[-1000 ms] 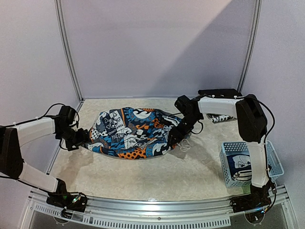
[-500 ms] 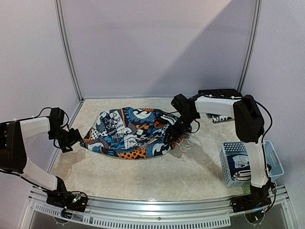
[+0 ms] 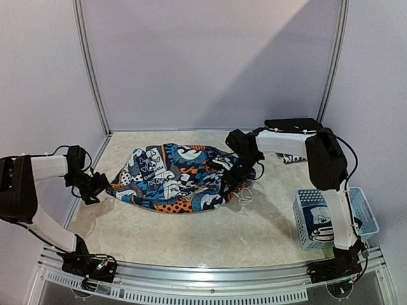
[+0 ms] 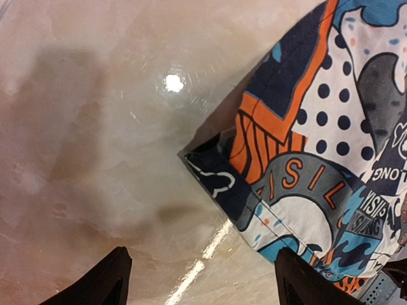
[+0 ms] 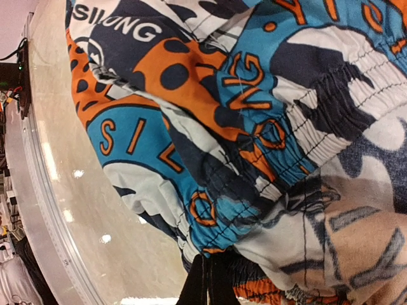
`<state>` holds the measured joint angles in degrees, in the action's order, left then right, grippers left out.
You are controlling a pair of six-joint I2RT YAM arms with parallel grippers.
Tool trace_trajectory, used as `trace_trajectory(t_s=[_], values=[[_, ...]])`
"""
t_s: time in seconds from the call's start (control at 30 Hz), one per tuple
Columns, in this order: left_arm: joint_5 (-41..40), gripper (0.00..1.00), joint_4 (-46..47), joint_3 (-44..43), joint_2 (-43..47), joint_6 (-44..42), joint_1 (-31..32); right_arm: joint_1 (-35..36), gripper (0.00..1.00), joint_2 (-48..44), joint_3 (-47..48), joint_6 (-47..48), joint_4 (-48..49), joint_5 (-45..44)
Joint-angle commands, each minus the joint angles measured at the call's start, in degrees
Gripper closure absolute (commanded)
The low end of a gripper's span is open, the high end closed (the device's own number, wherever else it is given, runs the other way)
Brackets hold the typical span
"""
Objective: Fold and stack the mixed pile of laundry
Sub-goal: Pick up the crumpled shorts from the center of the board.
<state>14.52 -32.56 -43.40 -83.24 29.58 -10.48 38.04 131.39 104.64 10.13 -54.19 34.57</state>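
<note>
One piece of the laundry pile, an orange-blue-white cartoon-print garment (image 3: 175,178), lies spread in the middle of the table. My left gripper (image 3: 95,189) hovers just off its left corner, open, with nothing between its fingers (image 4: 105,279). That hemmed corner (image 4: 216,178) lies flat ahead of the gripper. My right gripper (image 3: 229,182) is at the garment's right end, shut, its tips (image 5: 213,279) pinching the gathered elastic waistband (image 5: 280,159). A white drawstring (image 3: 247,194) trails beside it.
A pale blue lattice basket (image 3: 365,219) stands at the front right with a dark printed piece inside (image 3: 321,221). Another black-and-white printed piece (image 3: 292,157) lies at the back right, under the right arm. Walls close the left, back and right sides.
The right gripper has shut on the garment's waistband end. The left gripper has moved slightly left and down, just off the garment's corner, still open.
</note>
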Motion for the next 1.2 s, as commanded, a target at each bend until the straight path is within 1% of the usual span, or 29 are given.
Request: trace_trajectory(t_s=[0.0,0.1,0.2,0.23,0.3,0.43,0.5,0.6,0.73,0.8,1.03,1.17], values=[[2.86,0.23,3.47,-0.88,-1.50,0.81,-1.71,0.28,1.00,-5.64,0.72,2.23,-1.44,-0.01],[1.10,0.30,4.74,-1.81,-1.30,2.04,-1.93,0.05,1.00,-7.81,0.03,2.55,-1.52,-0.39],[0.21,0.45,5.58,-3.29,-2.37,2.82,-1.92,0.06,1.00,-8.54,-1.20,2.51,-0.96,-0.31],[0.24,0.47,5.69,-3.75,-3.12,3.01,-1.99,0.03,1.00,-8.60,-1.58,2.45,-0.78,-0.22],[0.29,0.48,5.64,-4.49,-4.79,3.30,-2.01,0.07,1.00,-8.57,-1.80,2.36,-0.53,-0.09],[-0.49,0.41,5.20,-5.67,-6.50,3.64,-2.00,-0.02,1.00,-9.00,-2.10,2.22,-0.26,-0.03],[-0.41,0.40,5.56,-6.01,-7.24,3.79,-2.04,-0.01,1.00,-9.21,-2.20,2.22,-0.09,-0.11],[0.52,0.45,6.35,-6.95,-9.23,4.18,-2.00,0.01,1.00,-9.25,-2.32,2.35,0.05,-0.07],[1.59,0.57,6.74,-8.23,-11.46,4.34,-1.99,-0.05,1.00,-9.14,-2.64,2.26,0.30,0.11],[1.52,0.61,6.72,-8.07,-11.46,4.32,-1.97,-0.01,1.00,-9.29,-2.96,2.26,0.38,0.15],[2.42,0.61,6.39,-8.27,-12.55,3.99,-1.85,-0.46,1.00,-10.10,-3.57,2.24,0.99,-0.20],[2.78,0.63,6.02,-8.33,-13.53,3.97,-1.76,-0.57,1.00,-10.02,-3.57,2.10,1.05,-0.29]])
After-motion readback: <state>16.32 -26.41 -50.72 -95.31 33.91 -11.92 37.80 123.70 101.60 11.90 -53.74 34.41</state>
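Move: The crumpled shorts' left corner lies roughly 5 cm straight ahead of the left hand and 2 cm below it; the shorts' middle is about 8 cm ahead of that hand and 25 cm to its right. The right hand already has the shorts' right-hand hem shut in its fingertips; from it the left corner is some 41 cm to the left and 2 cm farther out, with the white drawstring about 4 cm to its right and 1 cm back. The shorts' right-hand hem, still pinched in the shut right gripper, is raised nearly 6 cm straight up, then eased down by a centimetre or so and held. At the left corner, the open left hand reaches forward about 5 cm, drifting slightly left and ending a little lower, while its fingers narrow to about half their starting gap around the corner without shutting. ##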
